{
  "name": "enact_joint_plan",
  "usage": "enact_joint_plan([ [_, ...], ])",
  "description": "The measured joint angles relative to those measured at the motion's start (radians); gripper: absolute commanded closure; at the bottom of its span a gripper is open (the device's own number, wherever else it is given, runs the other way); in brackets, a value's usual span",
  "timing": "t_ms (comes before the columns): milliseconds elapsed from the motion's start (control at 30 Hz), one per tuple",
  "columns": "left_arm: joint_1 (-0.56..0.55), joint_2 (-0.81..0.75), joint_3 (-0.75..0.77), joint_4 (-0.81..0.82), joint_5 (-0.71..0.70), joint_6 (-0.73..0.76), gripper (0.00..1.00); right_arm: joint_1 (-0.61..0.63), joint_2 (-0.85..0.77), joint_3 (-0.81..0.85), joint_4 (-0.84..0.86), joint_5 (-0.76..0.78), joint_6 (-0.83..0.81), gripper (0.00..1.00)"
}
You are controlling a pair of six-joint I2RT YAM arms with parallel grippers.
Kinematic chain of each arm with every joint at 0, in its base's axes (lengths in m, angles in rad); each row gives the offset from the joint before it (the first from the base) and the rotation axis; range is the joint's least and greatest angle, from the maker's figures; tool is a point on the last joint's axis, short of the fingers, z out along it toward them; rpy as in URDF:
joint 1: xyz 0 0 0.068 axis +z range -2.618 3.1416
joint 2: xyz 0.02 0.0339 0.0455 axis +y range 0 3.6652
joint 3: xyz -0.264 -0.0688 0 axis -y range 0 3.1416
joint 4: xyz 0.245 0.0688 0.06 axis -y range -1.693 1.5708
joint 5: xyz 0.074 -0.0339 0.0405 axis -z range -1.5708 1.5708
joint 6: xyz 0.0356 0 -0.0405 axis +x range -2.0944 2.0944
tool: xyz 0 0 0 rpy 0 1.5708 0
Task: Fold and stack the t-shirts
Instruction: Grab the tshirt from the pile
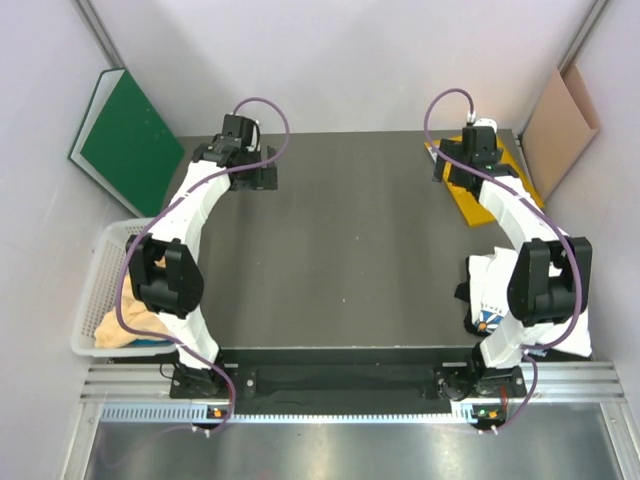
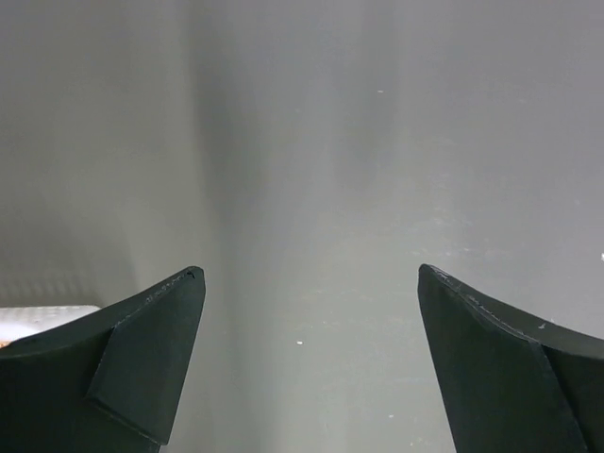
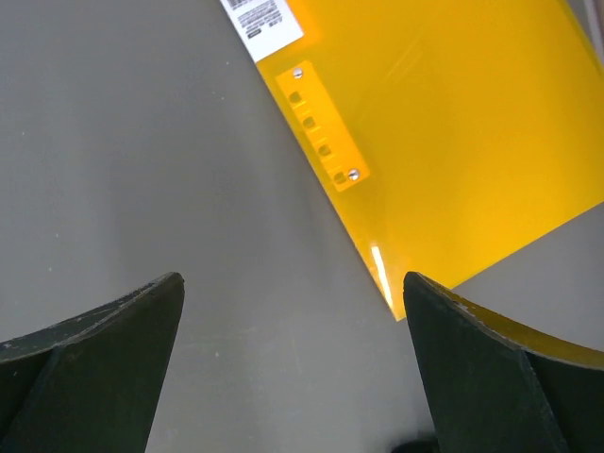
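A pale peach-yellow t-shirt (image 1: pixel 118 328) lies crumpled in a white basket (image 1: pixel 95 285) off the table's left edge, with a sliver of a teal-blue t-shirt (image 1: pixel 150 343) under it. A white t-shirt with small blue-orange print (image 1: pixel 489 290) lies bunched at the near right, partly hidden behind the right arm. My left gripper (image 1: pixel 258 172) (image 2: pixel 310 274) is open and empty over bare table at the far left. My right gripper (image 1: pixel 452 170) (image 3: pixel 293 278) is open and empty at the far right, beside the bright-yellow folder.
The flat bright-yellow folder (image 1: pixel 465 203) (image 3: pixel 453 123) lies at the table's far right. A green board (image 1: pixel 125 140) leans on the left wall and a piece of cardboard (image 1: pixel 560 125) on the right wall. The dark table (image 1: pixel 340 250) lies between the arms.
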Motion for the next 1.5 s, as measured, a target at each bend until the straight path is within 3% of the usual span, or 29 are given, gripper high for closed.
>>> enact_joint_plan([
  [200,-0.001,0.024,0.088,-0.03,-0.018,0.045,0.01,0.034,0.019,-0.003,0.001,0.001,0.02,0.0],
  [433,0.008,0.053,0.141,-0.077,-0.322,0.038,0.01,0.1,0.08,0.032,-0.027,0.029,0.006,0.0],
  [533,0.065,0.047,0.137,-0.093,-0.376,-0.005,0.01,0.111,0.085,0.032,-0.036,0.036,0.006,0.0],
  [833,0.423,-0.112,-0.05,-0.13,-0.338,-0.177,0.01,0.113,0.085,0.032,-0.044,0.045,-0.001,0.0],
  [1200,0.428,-0.396,-0.394,-0.291,-0.117,-0.349,0.01,0.128,0.153,0.044,-0.051,0.045,-0.002,0.0],
  [1500,0.428,-0.501,-0.552,-0.397,-0.17,-0.4,0.01,0.175,0.219,0.113,-0.063,0.037,-0.018,0.01],
])
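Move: The cream t-shirt in the white basket lies about 32 cm back and 28 cm left of the left hand, roughly 14 cm lower. Its basket is centred some 29 cm back and 29 cm left. The green board leaning by the wall stands about 28 cm to that hand's left, some 4 cm ahead. From the right hand the shirt is roughly 66 cm left, 33 cm back and 13 cm below. Swinging left across the open table, the left hand rises slightly and travels over 20 cm sideways, then pulls back about as far towards the basket, easing right and sinking to its inner rim; it yaws counter-clockwise and tips down, fingers wide open and empty. The right hand, also open, shifts about 8 cm left and down, away from the yellow board, with a pause midway. ##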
